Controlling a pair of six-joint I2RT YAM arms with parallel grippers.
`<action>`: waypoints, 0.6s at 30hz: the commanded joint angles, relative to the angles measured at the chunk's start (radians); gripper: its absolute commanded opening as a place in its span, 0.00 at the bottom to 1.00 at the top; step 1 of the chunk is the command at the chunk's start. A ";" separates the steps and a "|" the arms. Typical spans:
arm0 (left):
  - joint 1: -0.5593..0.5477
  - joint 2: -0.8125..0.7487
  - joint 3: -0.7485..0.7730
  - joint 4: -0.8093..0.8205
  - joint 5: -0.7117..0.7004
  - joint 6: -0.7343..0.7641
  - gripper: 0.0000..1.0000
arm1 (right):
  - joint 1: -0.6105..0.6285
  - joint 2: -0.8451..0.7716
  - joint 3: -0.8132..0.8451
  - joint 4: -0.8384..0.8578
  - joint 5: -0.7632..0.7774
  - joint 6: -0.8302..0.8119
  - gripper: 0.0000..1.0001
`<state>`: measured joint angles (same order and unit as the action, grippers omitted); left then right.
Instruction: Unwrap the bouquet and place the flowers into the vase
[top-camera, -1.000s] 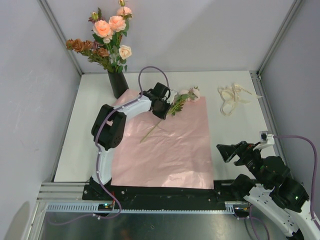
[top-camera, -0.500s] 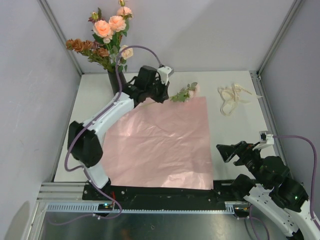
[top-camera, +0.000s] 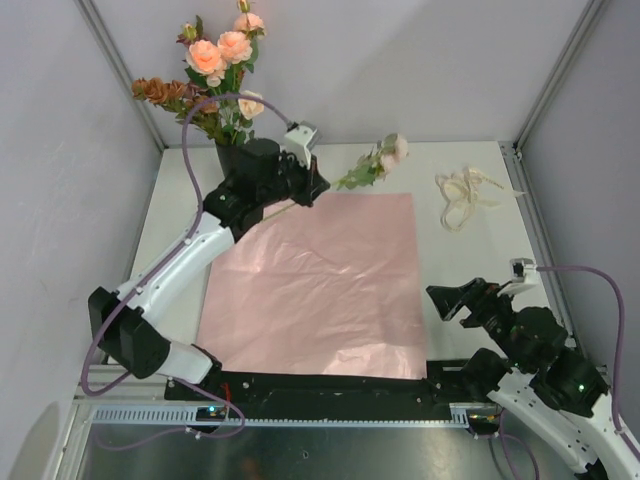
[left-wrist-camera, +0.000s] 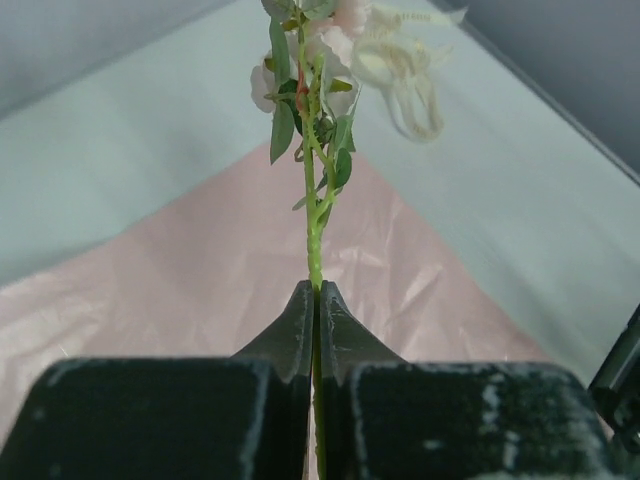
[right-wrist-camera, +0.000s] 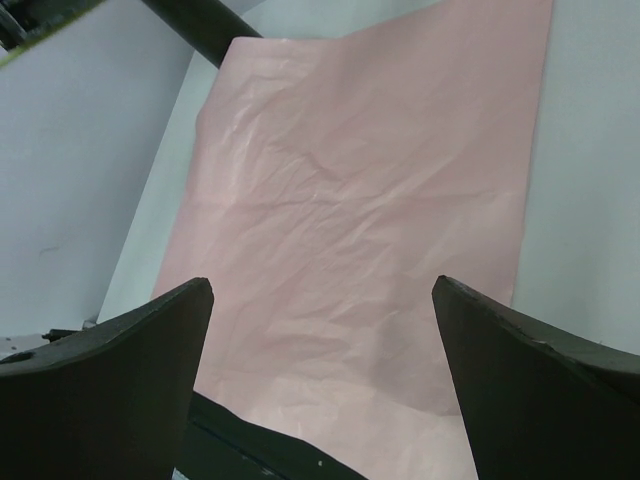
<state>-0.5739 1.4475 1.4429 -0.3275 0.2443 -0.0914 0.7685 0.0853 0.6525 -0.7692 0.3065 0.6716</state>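
Note:
My left gripper (top-camera: 312, 186) (left-wrist-camera: 315, 292) is shut on the green stem of one rose (top-camera: 364, 171) (left-wrist-camera: 313, 215). It holds the rose above the far edge of the pink paper, with the pale pink head (top-camera: 396, 149) pointing right. The black vase (top-camera: 226, 157) stands just left of this gripper, partly hidden by the arm. Several peach, pink and dark-red flowers (top-camera: 215, 62) stand in it. The bouquet is undone, its paper lying flat. My right gripper (top-camera: 441, 301) (right-wrist-camera: 322, 286) hovers open and empty at the near right.
The pink paper sheet (top-camera: 320, 290) (right-wrist-camera: 370, 200) lies spread flat over the middle of the white table (top-camera: 480, 250). A cream ribbon (top-camera: 462, 196) (left-wrist-camera: 405, 70) lies loose at the far right. Grey walls close in the left, back and right sides.
The left arm has lifted the rose off the pink paper and swung back and left to beside the vase. The right arm has barely moved.

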 joint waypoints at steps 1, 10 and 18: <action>-0.005 -0.056 -0.169 0.122 0.008 -0.105 0.00 | -0.005 0.081 -0.063 0.187 -0.042 0.094 0.98; -0.010 -0.050 -0.461 0.321 -0.002 -0.216 0.00 | -0.010 0.445 -0.050 0.529 -0.104 0.226 0.96; -0.037 0.044 -0.535 0.260 -0.015 -0.227 0.00 | -0.010 0.362 -0.067 0.423 -0.039 0.189 0.97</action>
<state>-0.5842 1.4506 0.9150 -0.0761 0.2420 -0.2993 0.7620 0.5220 0.5594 -0.3454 0.2100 0.8680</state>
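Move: The left gripper already holds the last flower by its stem, high over the pink paper, whose middle is about 29 cm below and 7 cm back. The open right gripper waits some 21 cm back, 25 cm to its right and 8 cm lower; the vase stands roughly 15 cm ahead, 16 cm left and 18 cm lower. From the right gripper, the flower is about 22 cm ahead, 22 cm left and 8 cm up. Bring the left gripper down about 18 cm towards the pink paper, drawing it slightly back and tipping its fingers some 20 degrees further down, while it keeps its pinch on the stem. Meanwhile send the right gripper, fingers wide open, about 10 cm left and forward towards the flower, tipping down a little and stopping short of any touch. ##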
